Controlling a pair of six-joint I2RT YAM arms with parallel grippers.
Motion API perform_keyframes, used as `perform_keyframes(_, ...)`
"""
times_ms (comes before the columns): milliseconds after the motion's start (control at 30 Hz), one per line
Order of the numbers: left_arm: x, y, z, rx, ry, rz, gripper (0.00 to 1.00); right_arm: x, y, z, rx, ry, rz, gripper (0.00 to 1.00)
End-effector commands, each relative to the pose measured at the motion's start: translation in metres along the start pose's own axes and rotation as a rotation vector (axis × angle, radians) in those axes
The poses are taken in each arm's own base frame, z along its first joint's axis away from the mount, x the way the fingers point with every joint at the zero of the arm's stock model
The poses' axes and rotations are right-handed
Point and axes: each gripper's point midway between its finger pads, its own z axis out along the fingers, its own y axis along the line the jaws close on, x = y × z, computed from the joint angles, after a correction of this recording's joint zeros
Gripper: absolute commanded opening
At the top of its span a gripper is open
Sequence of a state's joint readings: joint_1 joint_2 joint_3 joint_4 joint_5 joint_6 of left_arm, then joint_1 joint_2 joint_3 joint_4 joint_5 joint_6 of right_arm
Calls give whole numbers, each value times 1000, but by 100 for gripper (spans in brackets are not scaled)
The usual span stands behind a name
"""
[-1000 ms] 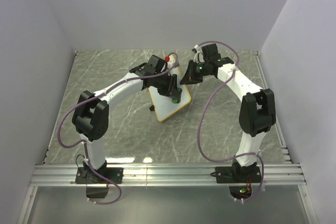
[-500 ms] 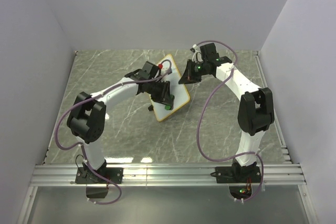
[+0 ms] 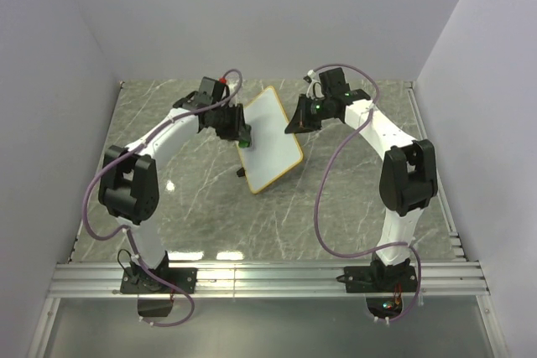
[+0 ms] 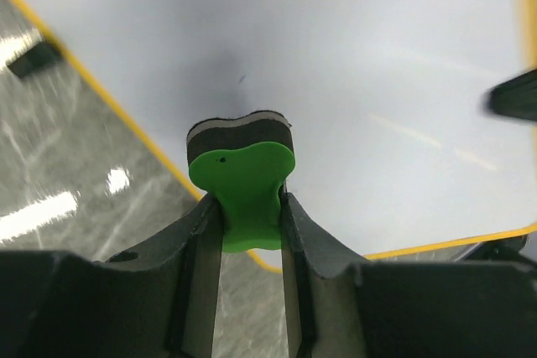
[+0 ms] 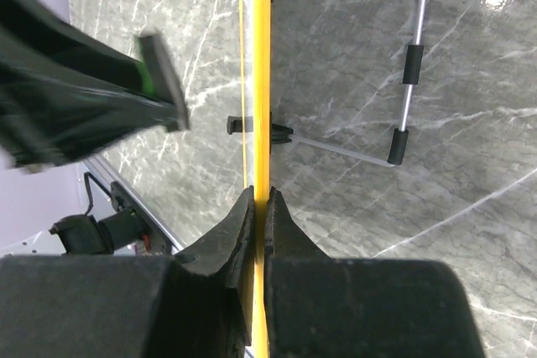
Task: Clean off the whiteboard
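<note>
The whiteboard (image 3: 270,142) has a tan frame and stands tilted on the marble table, its white face (image 4: 377,73) showing no marks. My left gripper (image 3: 239,134) is at the board's left edge, shut on a small green eraser (image 4: 241,180) whose dark felt side rests against the board. My right gripper (image 3: 295,124) is shut on the board's upper right frame edge (image 5: 262,81), seen edge-on between its jaws. The left gripper's fingers (image 5: 101,102) appear blurred on the far side of the board in the right wrist view.
A wire stand with black sleeves (image 5: 406,90) props the board from behind. A black foot (image 3: 242,173) sticks out at the board's lower left. Grey walls close in three sides of the table, and metal rails (image 3: 268,278) run along the near edge.
The left gripper has swept the eraser from the board's lower right area up and left to its left edge. The right gripper has kept its hold on the frame.
</note>
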State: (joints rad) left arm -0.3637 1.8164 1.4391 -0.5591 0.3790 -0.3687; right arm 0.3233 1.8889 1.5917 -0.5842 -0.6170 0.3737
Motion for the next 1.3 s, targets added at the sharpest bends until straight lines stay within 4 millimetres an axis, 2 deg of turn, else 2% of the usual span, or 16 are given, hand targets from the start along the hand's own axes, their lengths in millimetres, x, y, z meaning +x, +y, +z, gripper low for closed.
perform_keyframes(0,-41,-19,-22,-17,-113,64,0,-6,13,3,-13,-3,-26,0)
perform_keyframes(33,-48,-15,-26,-49,-135,58,0,-8,12,2,-5,-10,-27,1)
perform_keyframes(100,-60,-3,-34,-135,-168,31,0,-11,12,0,10,-18,-36,47)
perform_keyframes(133,-66,22,-36,-253,-188,0,0,-14,11,-3,31,-33,-42,59)
perform_keyframes(167,-72,33,-40,-310,-204,-19,0,-17,9,-6,45,-43,-43,84)
perform_keyframes(200,-66,46,-41,-352,-177,-35,0,-19,8,-8,59,-53,-43,94)
perform_keyframes(300,-55,91,-38,-483,-109,-77,0,-28,1,-21,125,-98,-43,98)
perform_keyframes(367,-34,124,-34,-588,-38,-106,0,-34,-5,-34,176,-136,-32,99)
perform_keyframes(600,21,181,-21,-644,77,-249,0,-54,-31,-90,329,-291,53,100)
perform_keyframes(733,33,186,-14,-624,102,-267,34,-63,-25,-133,339,-389,50,100)
perform_keyframes(800,36,188,-13,-630,113,-277,38,-65,-21,-152,348,-425,34,100)
perform_keyframes(867,33,188,-13,-630,110,-283,50,-62,-22,-164,361,-438,36,100)
perform_keyframes(933,31,188,-16,-653,116,-290,71,-54,-18,-178,363,-461,38,100)
perform_keyframes(1000,29,191,-30,-711,119,-302,78,-49,-12,-194,363,-500,48,100)
perform_keyframes(1133,-8,171,-70,-733,1,-314,99,-44,5,-218,345,-580,34,100)
perform_keyframes(1267,-42,131,-101,-606,-106,-281,99,-47,28,-246,310,-673,10,100)
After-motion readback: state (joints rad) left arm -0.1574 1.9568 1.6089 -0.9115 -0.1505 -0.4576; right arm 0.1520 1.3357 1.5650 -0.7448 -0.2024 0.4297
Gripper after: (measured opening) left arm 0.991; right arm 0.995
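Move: Off to the left hand's left, about 17 cm away, practically level front to back and 11 cm below, is the bare table spot for the green eraser already pinched in its fingers. The tilted whiteboard's middle is about 6 cm right of that hand, neither ahead nor back, 4 cm lower. From the right hand, still gripping the raised right edge, the board's middle lies 7 cm left, 1 cm back and 7 cm down; the eraser, 13 cm left, 1 cm back, 5 cm down. Carrying the eraser away from the whiteboard, the left hand arcs up and forward some 5 cm, then swings left and down to the bare table, its wrist turning roughly 30 degrees counter-clockwise; there the fingers open and it lifts back off. Meanwhile the right hand opens wide, lets go of the board's edge, eases slightly forward, then pulls right and well up, about 15 cm each, drawing back late and turning clockwise. ##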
